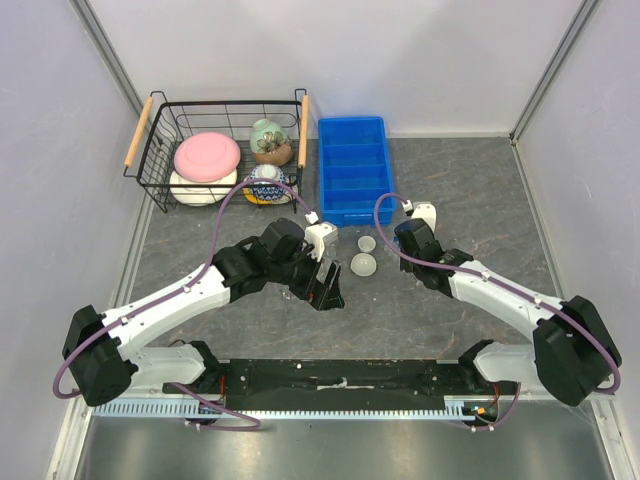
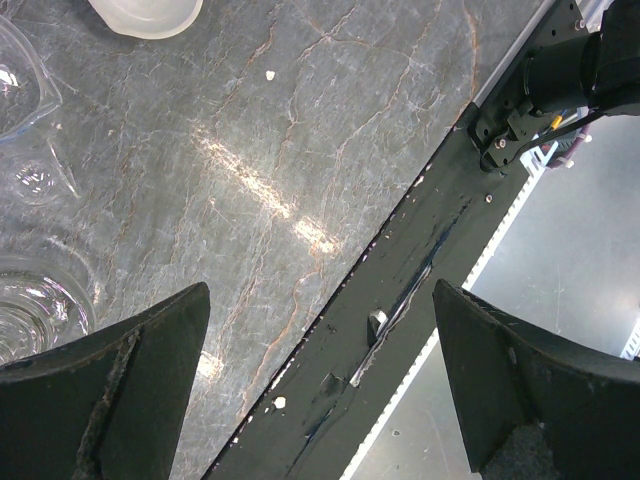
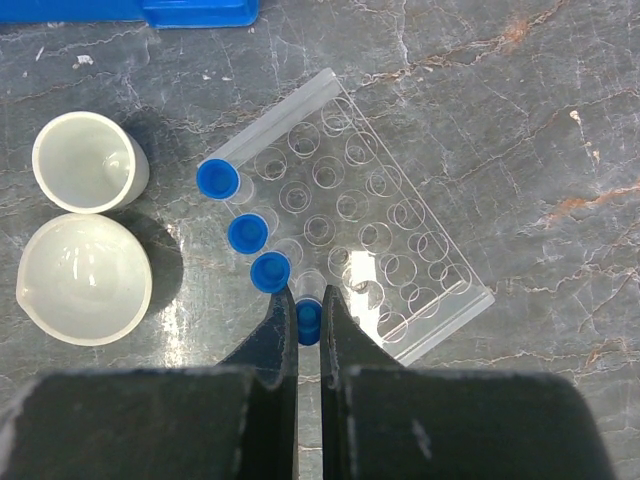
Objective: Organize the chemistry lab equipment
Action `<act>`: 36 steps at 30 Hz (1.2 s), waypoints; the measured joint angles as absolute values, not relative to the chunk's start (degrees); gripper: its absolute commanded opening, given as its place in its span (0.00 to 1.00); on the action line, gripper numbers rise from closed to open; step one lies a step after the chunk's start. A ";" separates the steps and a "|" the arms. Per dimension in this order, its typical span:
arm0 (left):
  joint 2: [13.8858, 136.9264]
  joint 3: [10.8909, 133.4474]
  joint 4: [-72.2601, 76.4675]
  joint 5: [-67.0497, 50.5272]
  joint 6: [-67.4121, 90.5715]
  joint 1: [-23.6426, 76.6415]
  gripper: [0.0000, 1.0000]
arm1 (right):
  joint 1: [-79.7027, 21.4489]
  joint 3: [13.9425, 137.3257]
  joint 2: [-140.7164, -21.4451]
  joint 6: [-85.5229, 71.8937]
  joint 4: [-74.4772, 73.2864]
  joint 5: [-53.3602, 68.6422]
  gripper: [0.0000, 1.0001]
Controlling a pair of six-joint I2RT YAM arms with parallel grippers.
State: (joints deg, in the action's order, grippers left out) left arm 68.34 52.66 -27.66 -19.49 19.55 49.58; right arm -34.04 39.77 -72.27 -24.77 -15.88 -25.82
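My right gripper is shut on the blue cap of a clear tube partway along the left row of a clear rack. Three more blue-capped tubes stand in the rack's left row, in line with it. Two white dishes lie left of the rack and also show in the top view as dishes. My left gripper is open over the middle of the table with nothing between its fingers. Clear glass flasks sit at that view's left margin. In the top view the left gripper is near the centre and the right gripper is beside the dishes.
A blue compartment tray stands at the back centre. Left of it a wire basket with wooden handles holds a pink plate, white bowls and patterned crockery. The black base rail runs along the table's near edge.
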 measured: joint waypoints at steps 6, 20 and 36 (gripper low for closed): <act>68.34 52.66 -27.66 -19.49 19.53 49.58 0.99 | -34.20 39.77 -72.90 -25.04 -14.87 -26.28 0.19; 68.34 52.66 -27.66 -19.51 19.55 49.58 0.99 | -34.35 39.77 -73.23 -26.13 -15.86 -26.26 0.51; 68.29 52.66 -27.62 -19.57 19.55 49.58 0.99 | -35.03 44.07 -62.85 -28.32 -28.01 -28.84 0.61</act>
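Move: The right hand still pinches the blue cap of a tube that already stands in the clear rack's slot, straight under the fingers, its middle about 3 cm below. The rack's middle is some 2 cm ahead and 3 cm right; three capped tubes line its left edge, centred 3 cm ahead and 2 cm left. The white bowl lies about 9 cm left, level with the hand. From the left hand the held tube is roughly 12 cm ahead and 18 cm right. Barely shifting at first, the right hand opens its fingers from almost shut to a little over half and lets go of the blue cap. Still opening, it eases back and down about 1 cm, then rises quickly some 5 cm away from the rack, drifting slightly back and to the right. ##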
